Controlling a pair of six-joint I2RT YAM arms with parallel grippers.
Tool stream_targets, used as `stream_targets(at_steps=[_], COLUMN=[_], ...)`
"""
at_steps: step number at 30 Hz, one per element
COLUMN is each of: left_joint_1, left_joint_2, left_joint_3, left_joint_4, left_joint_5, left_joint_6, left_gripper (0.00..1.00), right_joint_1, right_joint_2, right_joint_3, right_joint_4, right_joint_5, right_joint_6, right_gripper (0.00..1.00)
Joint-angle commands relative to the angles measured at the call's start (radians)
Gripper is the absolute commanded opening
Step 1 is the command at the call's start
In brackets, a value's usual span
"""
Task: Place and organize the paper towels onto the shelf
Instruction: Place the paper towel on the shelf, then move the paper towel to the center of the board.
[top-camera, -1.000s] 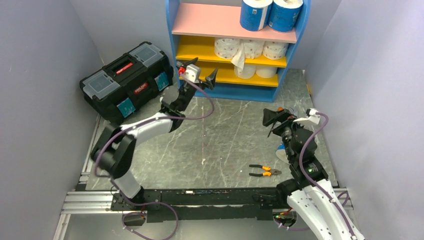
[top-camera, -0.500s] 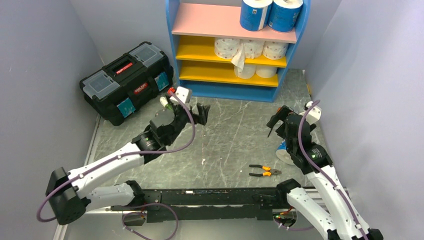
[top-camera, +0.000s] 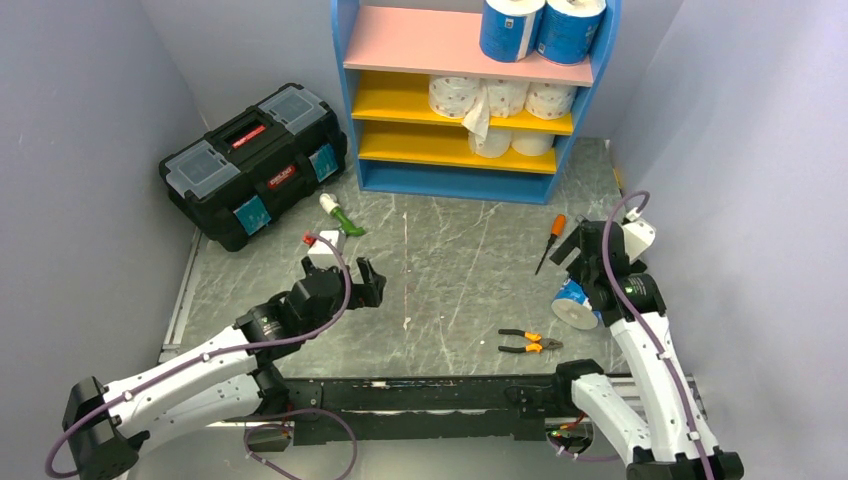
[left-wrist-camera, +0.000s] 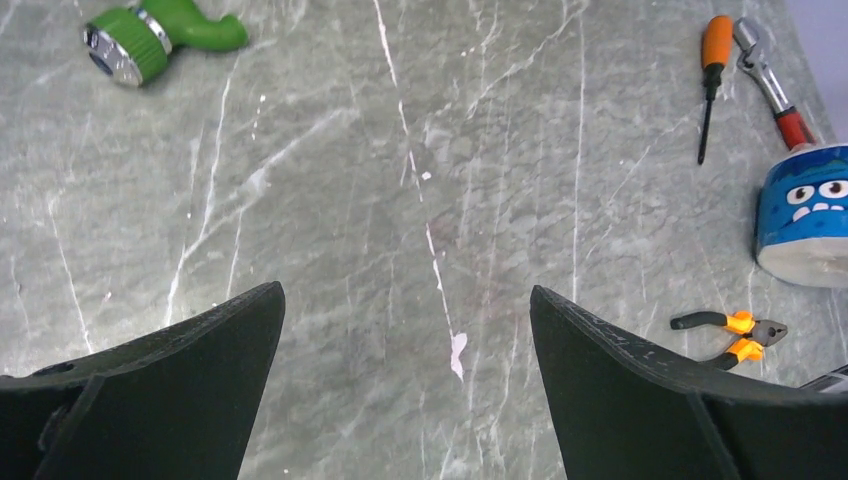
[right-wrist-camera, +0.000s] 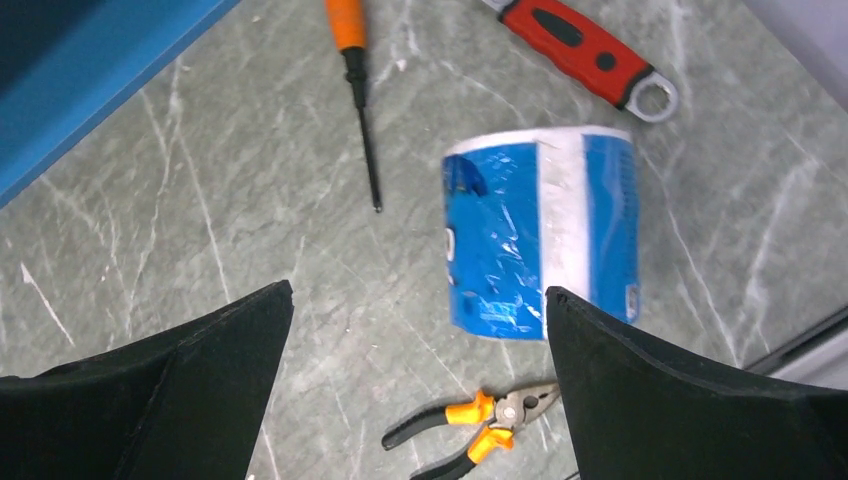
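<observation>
One blue-wrapped paper towel roll (top-camera: 574, 304) (right-wrist-camera: 545, 235) lies on its side on the floor at the right; it also shows at the right edge of the left wrist view (left-wrist-camera: 805, 215). My right gripper (top-camera: 582, 252) (right-wrist-camera: 420, 290) hovers open just above and left of it, nothing between its fingers. The shelf (top-camera: 350, 70) holds two blue rolls (top-camera: 510, 28) on the pink top board, three white rolls (top-camera: 505, 97) on the middle yellow board and two (top-camera: 490, 142) on the lower one. My left gripper (top-camera: 366, 288) (left-wrist-camera: 405, 292) is open over bare floor.
A black toolbox (top-camera: 255, 160) stands at the left. A green nozzle (top-camera: 335, 213) (left-wrist-camera: 150, 35), an orange screwdriver (top-camera: 550, 240) (right-wrist-camera: 355, 60), a red wrench (right-wrist-camera: 585, 55) and orange pliers (top-camera: 528, 342) (right-wrist-camera: 475, 420) lie on the floor. Walls close in on both sides.
My left arm has pulled back from the shelf front and dropped low toward the near edge. The right gripper has shifted right, over the blue roll on the floor.
</observation>
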Motion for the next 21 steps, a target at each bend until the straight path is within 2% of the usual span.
stream_targets(at_steps=[1,4,8,15,21], left_joint_1=[-0.006,-0.006,-0.006,-0.006,-0.006], left_joint_2=[-0.018,0.002,0.013,-0.027,-0.008], left_joint_3=[-0.019,-0.035,-0.049,-0.082,-0.076], left_joint_4=[-0.027,-0.019,-0.009,0.031,0.039], left_joint_5=[0.014,0.047,0.081,0.096,0.121], left_joint_6=[-0.089,-0.095,-0.105,-0.108,-0.098], left_gripper=[0.99,0.99,0.99,0.99,0.99], right_joint_1=[-0.052,-0.078,-0.121,-0.247,-0.258], right_joint_2=[-0.049,-0.056,0.039,0.116,0.126], right_joint_3=[-0.008,-0.018,-0.013,-0.084,-0.175], right_joint_4=[-0.101,-0.147,-0.204,-0.07,0.092], right_joint_5=[0.05,0.11,0.151,-0.018,-0.189], right_joint_6=[0.115,0.164,0.199,0.142,0.093], right_gripper=[1.0,1.0,1.0,1.0,1.0])
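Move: Below the right hand, and about 5 cm to its right and 2 cm back, the blue paper towel lies on its side, its middle some 13 cm down. From this hand the pliers are about 9 cm back and 3 cm left, the screwdriver 12 cm straight ahead, and the red wrench 8 cm ahead and 10 cm right, all roughly 18 cm down. From the left hand the paper towel is about 40 cm right, 2 cm ahead and 12 cm down. Swinging back and to the right, then dropping about 8 cm, the open right hand closes in on the blue paper towel, turning some 20 degrees clockwise and tipping its fingers further down to bring the gap over the roll. Its fingers stay wide open; contact can't be made out. The empty left hand sinks about 4 cm and draws back slightly. ##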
